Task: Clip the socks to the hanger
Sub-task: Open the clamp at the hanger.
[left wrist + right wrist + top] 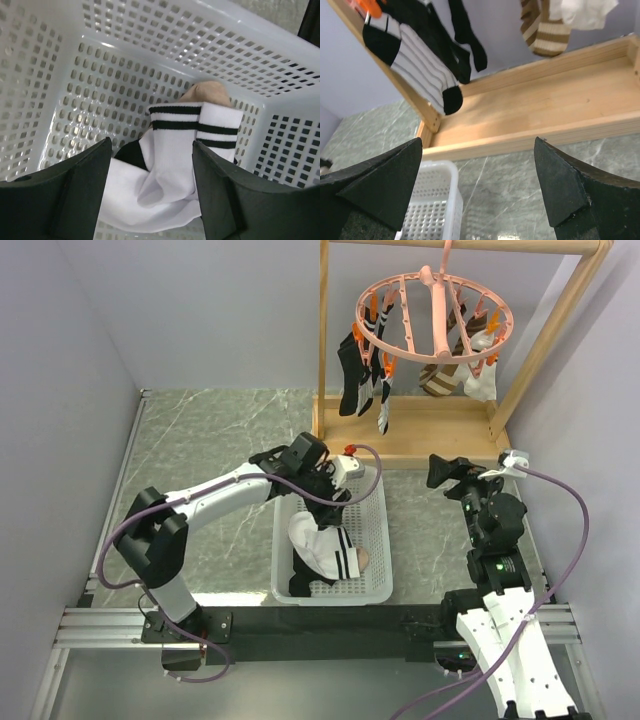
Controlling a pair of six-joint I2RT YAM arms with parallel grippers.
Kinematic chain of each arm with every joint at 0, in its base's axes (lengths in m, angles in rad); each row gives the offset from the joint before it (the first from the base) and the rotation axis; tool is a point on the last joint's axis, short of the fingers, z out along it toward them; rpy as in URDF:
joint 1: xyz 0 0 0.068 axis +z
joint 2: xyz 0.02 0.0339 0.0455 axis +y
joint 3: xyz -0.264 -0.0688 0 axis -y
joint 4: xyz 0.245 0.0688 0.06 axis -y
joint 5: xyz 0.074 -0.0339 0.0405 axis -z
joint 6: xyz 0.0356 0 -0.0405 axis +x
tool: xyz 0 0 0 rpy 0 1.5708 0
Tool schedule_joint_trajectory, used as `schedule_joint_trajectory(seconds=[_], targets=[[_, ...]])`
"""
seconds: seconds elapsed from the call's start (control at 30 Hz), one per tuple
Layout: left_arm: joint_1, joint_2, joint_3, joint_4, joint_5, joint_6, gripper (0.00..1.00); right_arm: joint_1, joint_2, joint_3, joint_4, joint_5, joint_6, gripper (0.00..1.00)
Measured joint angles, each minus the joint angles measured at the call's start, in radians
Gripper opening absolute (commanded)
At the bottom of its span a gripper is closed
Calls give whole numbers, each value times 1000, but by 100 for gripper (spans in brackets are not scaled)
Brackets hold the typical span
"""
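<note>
The pink ring hanger (435, 310) hangs from the wooden rack at the back right, with several socks clipped on: black ones (350, 370), a brown-striped one (440, 375) and a white one (480, 380). More socks (325, 555), white with black stripe bands, lie piled in the white basket (380, 540). My left gripper (335, 495) is open, low in the basket. In the left wrist view the white striped sock (185, 145) lies between its spread fingers (75, 195). My right gripper (445, 470) is open and empty over the table, facing the rack.
The light wooden rack's base tray (545, 110) lies ahead of the right gripper (477, 185), with a striped sock (415, 60) and a black sock (467, 35) hanging above it. The basket corner (432, 210) is at its lower left. Grey walls stand on both sides.
</note>
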Motion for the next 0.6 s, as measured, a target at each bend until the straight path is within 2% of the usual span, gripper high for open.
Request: schedule_joint_trajectory(seconds=[0.23, 0.4, 0.6], targets=[[-3, -68, -66, 174, -10, -87, 83, 0, 10, 8, 64, 52, -16, 95], [-3, -190, -163, 331, -98, -200, 91, 0, 43, 46, 153, 97, -75, 94], [39, -299, -203, 459, -187, -314, 96, -3, 218, 233, 188, 154, -193, 95]])
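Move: The hanger's ring has its middle some 30 cm ahead of the right hand, barely left and about 12 cm higher. The striped sock hangs 18 cm ahead and 10 cm left, the hanging white sock 27 cm ahead and 8 cm right, both slightly above that hand. The empty left hand is over the basket, the white folded sock about 8 cm below it, 2 cm back and 2 cm left. Upward, gathering speed, the right hand climbs about 10 cm towards the hanger with a little forward and rightward travel, its open fingers tipping up and swinging clockwise some 10 degrees each. The left hand draws up about 11 cm out of the basket and some 4 cm forward, away from the folded sock, fingers spreading wider, levelling out and turning counter-clockwise. ##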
